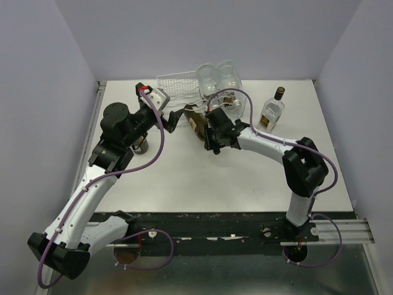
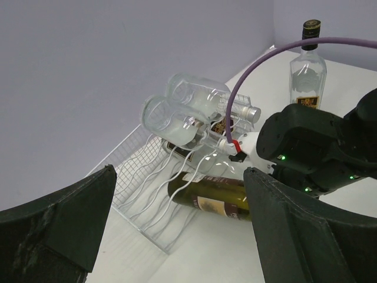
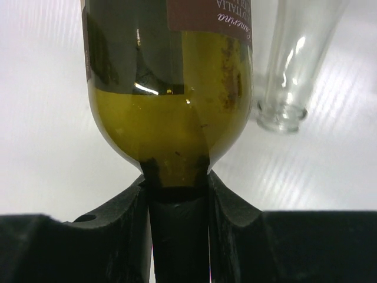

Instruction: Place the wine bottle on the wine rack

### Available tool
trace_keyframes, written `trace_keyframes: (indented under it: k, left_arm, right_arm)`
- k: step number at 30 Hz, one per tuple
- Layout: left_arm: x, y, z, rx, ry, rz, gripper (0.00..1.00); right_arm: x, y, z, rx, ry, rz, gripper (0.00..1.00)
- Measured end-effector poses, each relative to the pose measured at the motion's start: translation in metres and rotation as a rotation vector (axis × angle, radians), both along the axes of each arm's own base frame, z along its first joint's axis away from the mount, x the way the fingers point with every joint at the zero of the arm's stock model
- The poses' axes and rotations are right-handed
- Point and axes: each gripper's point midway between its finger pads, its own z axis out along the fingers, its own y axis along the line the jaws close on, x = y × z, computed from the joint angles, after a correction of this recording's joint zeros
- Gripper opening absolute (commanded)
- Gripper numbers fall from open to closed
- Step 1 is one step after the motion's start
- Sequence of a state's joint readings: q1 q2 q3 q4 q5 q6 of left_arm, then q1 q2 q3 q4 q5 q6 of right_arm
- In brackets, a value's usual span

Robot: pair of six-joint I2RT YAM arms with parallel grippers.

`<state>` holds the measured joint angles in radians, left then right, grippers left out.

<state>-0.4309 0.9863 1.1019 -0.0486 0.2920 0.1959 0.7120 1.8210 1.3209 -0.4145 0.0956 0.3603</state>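
Observation:
The wine bottle (image 1: 196,123), dark green with a brown label, lies nearly level in front of the white wire wine rack (image 1: 175,85). In the left wrist view the wine bottle's (image 2: 212,197) base end reaches under the wavy wires at the wine rack's (image 2: 147,194) open front. My right gripper (image 1: 212,128) is shut on the bottle's neck. The right wrist view shows the neck clamped between the fingers of my right gripper (image 3: 177,194), with the bottle's (image 3: 171,118) shoulder just beyond. My left gripper (image 1: 175,117) hangs open just left of the bottle; in its own view my left gripper (image 2: 177,236) has nothing between its fingers.
Two clear empty bottles (image 1: 220,77) lie on the rack's top right. A small clear bottle with a dark cap (image 1: 272,110) stands upright to the right of the rack. A wall runs close behind the rack. A purple cable (image 1: 236,92) arcs over the right wrist.

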Motion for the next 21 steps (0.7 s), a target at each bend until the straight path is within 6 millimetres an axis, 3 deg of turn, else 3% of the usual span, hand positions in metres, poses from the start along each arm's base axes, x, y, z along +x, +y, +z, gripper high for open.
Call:
trace_keyframes:
  k: [8, 15, 21]
  left_arm:
    - [0.001, 0.001, -0.002, 0.0, 0.008, 0.003, 0.99]
    - [0.005, -0.001, 0.0, -0.007, 0.016, 0.003, 0.99]
    - [0.006, -0.002, -0.002, -0.005, 0.022, 0.003, 0.99]
  right_arm:
    - [0.047, 0.031, -0.025, 0.086, -0.094, -0.09, 0.01]
    - [0.085, 0.048, -0.034, 0.102, -0.186, -0.134, 0.01]
    - [0.103, 0.059, -0.034, 0.114, -0.205, -0.163, 0.01]
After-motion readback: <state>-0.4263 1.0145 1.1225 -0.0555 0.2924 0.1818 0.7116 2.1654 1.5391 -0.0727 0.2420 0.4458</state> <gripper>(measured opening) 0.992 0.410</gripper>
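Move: The green wine bottle, held by its neck in the right hand, already has its base at the rack's mouth. Its lower bay's middle lies about 23 cm ahead of that hand, 8 cm left and 2 cm below. The lying clear bottle is roughly 25 cm ahead and 2 cm right; the nearer glass jug is 28 cm ahead, 2 cm left and 10 cm higher. From the idle left hand, the bay is some 26 cm ahead, 12 cm right and 30 cm below. The green wine bottle goes base first deeper into the lower bay, beside the clear bottle, as the right hand keeps its pinch on the neck and drives forward about 10 cm and left some 6 cm. The hand sinks around 3 cm mostly early on, turns roughly 10 degrees clockwise while its fingers tip up a little, and slows towards the end. ##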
